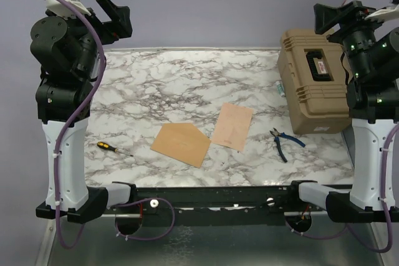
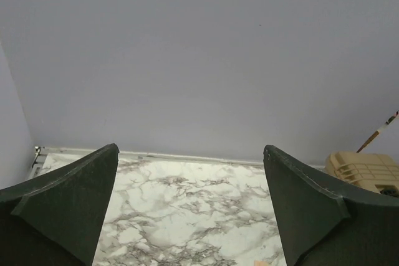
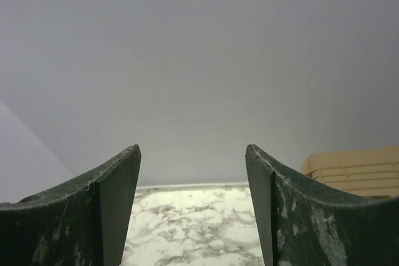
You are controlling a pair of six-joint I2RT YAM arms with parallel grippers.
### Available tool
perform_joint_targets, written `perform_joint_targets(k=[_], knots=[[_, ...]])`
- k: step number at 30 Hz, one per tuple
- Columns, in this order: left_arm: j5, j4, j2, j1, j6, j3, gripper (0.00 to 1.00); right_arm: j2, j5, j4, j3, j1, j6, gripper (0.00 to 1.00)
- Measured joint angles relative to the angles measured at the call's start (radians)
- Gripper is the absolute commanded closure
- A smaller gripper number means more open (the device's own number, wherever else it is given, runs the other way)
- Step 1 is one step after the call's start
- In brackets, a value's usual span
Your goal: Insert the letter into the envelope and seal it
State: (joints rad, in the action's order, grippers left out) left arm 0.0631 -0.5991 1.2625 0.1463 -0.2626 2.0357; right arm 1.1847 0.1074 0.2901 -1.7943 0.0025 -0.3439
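The orange-brown envelope lies flat on the marble table, near the front middle, its pointed flap open. The pale pinkish-tan letter lies flat just right of it, their edges close or touching. My left gripper is raised high at the back left, open and empty, far from both. My right gripper is raised high at the back right, open and empty. Both wrist views show open fingers over bare marble and the wall; a sliver of the letter shows at the left wrist view's bottom edge.
A tan hard case stands at the right back of the table, also in the wrist views. Blue-handled pliers lie right of the letter. A screwdriver lies at the front left.
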Motion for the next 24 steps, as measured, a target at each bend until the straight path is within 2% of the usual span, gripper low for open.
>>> perform_joint_targets(k=[6,11,14,16,20,24], knots=[[-0.03,0.017,-0.001,0.006,-0.005,-0.047,0.01,0.036,0.159,0.044,0.033,-0.001,-0.007,0.26],[-0.069,0.05,-0.006,0.008,-0.031,-0.165,0.01,0.082,0.386,0.048,0.102,-0.002,-0.047,0.26],[-0.143,0.081,0.004,0.009,-0.064,-0.258,0.01,0.102,0.47,0.047,0.192,0.0,-0.09,0.25],[-0.21,0.119,0.024,0.01,-0.1,-0.321,0.01,0.122,0.492,0.058,0.277,0.016,-0.122,0.26],[-0.354,0.217,0.079,0.018,-0.199,-0.469,0.01,0.153,0.479,0.082,0.338,0.08,-0.145,0.29],[-0.423,0.32,0.143,0.076,-0.319,-0.664,0.01,0.176,0.385,0.106,0.396,0.184,-0.155,0.32]])
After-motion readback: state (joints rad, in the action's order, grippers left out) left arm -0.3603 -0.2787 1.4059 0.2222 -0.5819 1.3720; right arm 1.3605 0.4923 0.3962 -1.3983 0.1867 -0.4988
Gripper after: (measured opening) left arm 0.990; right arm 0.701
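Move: Back and to the right of the left hand lies the envelope, about 10 cm back, 12 right and some 57 below; the letter is roughly 18 cm right of the envelope and 7 farther out, the screwdriver some 24 left of the envelope. From the right hand the letter is about 4 cm back, 17 left and 57 down; the pliers are 11 back and 1 right, the tan case 10 ahead and 11 right. Sinking together from high above the table, both hands swing inward: the left drops some 26 cm while going right and a little forward, coming down towards the envelope, and the right drops as far while going left towards the letter. Both grippers tip well downward and turn inward about 30 degrees, left clockwise, right counter-clockwise, fingers staying open and touching nothing. ##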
